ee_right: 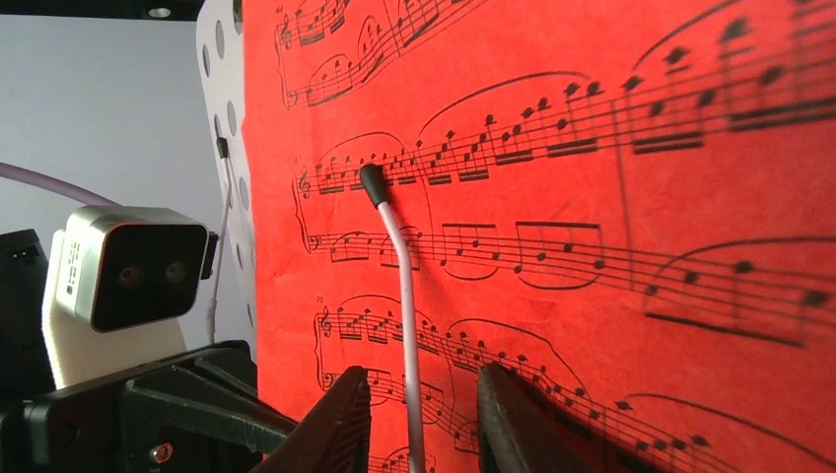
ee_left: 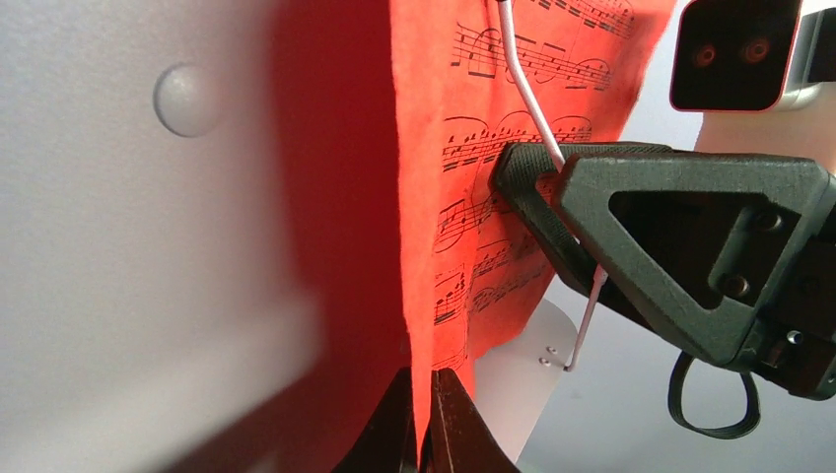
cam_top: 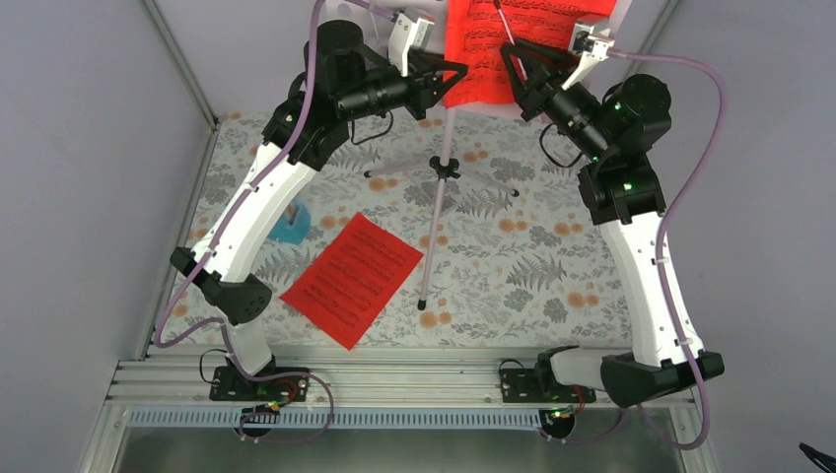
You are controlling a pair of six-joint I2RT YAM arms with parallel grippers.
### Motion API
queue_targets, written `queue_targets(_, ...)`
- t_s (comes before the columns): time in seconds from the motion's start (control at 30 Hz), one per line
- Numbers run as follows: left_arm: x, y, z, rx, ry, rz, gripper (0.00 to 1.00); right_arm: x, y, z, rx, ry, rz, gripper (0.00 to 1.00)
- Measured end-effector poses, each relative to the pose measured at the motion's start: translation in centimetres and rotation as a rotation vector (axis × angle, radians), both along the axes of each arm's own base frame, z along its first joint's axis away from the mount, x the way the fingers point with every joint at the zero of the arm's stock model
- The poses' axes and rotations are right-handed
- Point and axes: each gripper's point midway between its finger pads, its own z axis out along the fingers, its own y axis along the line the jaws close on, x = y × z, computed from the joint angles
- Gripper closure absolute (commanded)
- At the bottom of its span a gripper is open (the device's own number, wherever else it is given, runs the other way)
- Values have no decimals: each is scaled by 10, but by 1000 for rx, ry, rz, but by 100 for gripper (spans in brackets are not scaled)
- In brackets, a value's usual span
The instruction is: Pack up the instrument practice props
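The lilac music stand (cam_top: 441,187) stands on its tripod mid-table. One red sheet-music page (cam_top: 483,59) hangs on its perforated desk (ee_right: 222,99). My left gripper (cam_top: 459,77) is shut on that page's left edge, and the left wrist view shows the red paper (ee_left: 473,197) pinched between the jaws (ee_left: 431,419). My right gripper (cam_top: 509,57) is open in front of the page (ee_right: 592,246). Its fingers (ee_right: 340,424) straddle the white wire page holder (ee_right: 406,315) with a gap on each side. A second red page (cam_top: 352,278) lies flat on the table. The light-blue metronome (cam_top: 291,225) sits half hidden behind my left arm.
The floral table mat (cam_top: 532,266) is enclosed by grey walls (cam_top: 89,197) on both sides and at the back. The tripod legs (cam_top: 483,182) spread across the mat's middle. An aluminium rail (cam_top: 414,379) runs along the near edge with both arm bases.
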Motion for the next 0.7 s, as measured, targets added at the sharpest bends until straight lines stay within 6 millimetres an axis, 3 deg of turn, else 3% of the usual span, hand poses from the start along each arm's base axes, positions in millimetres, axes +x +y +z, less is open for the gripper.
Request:
queue_targets(0.17,0,0,0,0,0,0,98,1,3,-3,-20,2,12,95)
queue_targets(0.7,2,0,-1,-1,5,9,98,-18,4,1,-18,-161,47,97)
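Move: The holder wire of the music stand already runs between your half-open right fingers, practically at the hand point. The upright red sheet behind it has its middle roughly 5 cm ahead, 3 cm to the right and 5 cm higher. From the left hand, which already has that sheet's left edge between shut fingertips, the gripped stretch of wire is about 5 cm to the right, 1 cm ahead and 3 cm higher. Shut the right fingers on the holder wire, almost in place, then draw it back towards the robot by about 2 cm, away from the red sheet, while tipping the fingertips up some 10 degrees. Keep the left gripper still and closed on the sheet's left edge. ##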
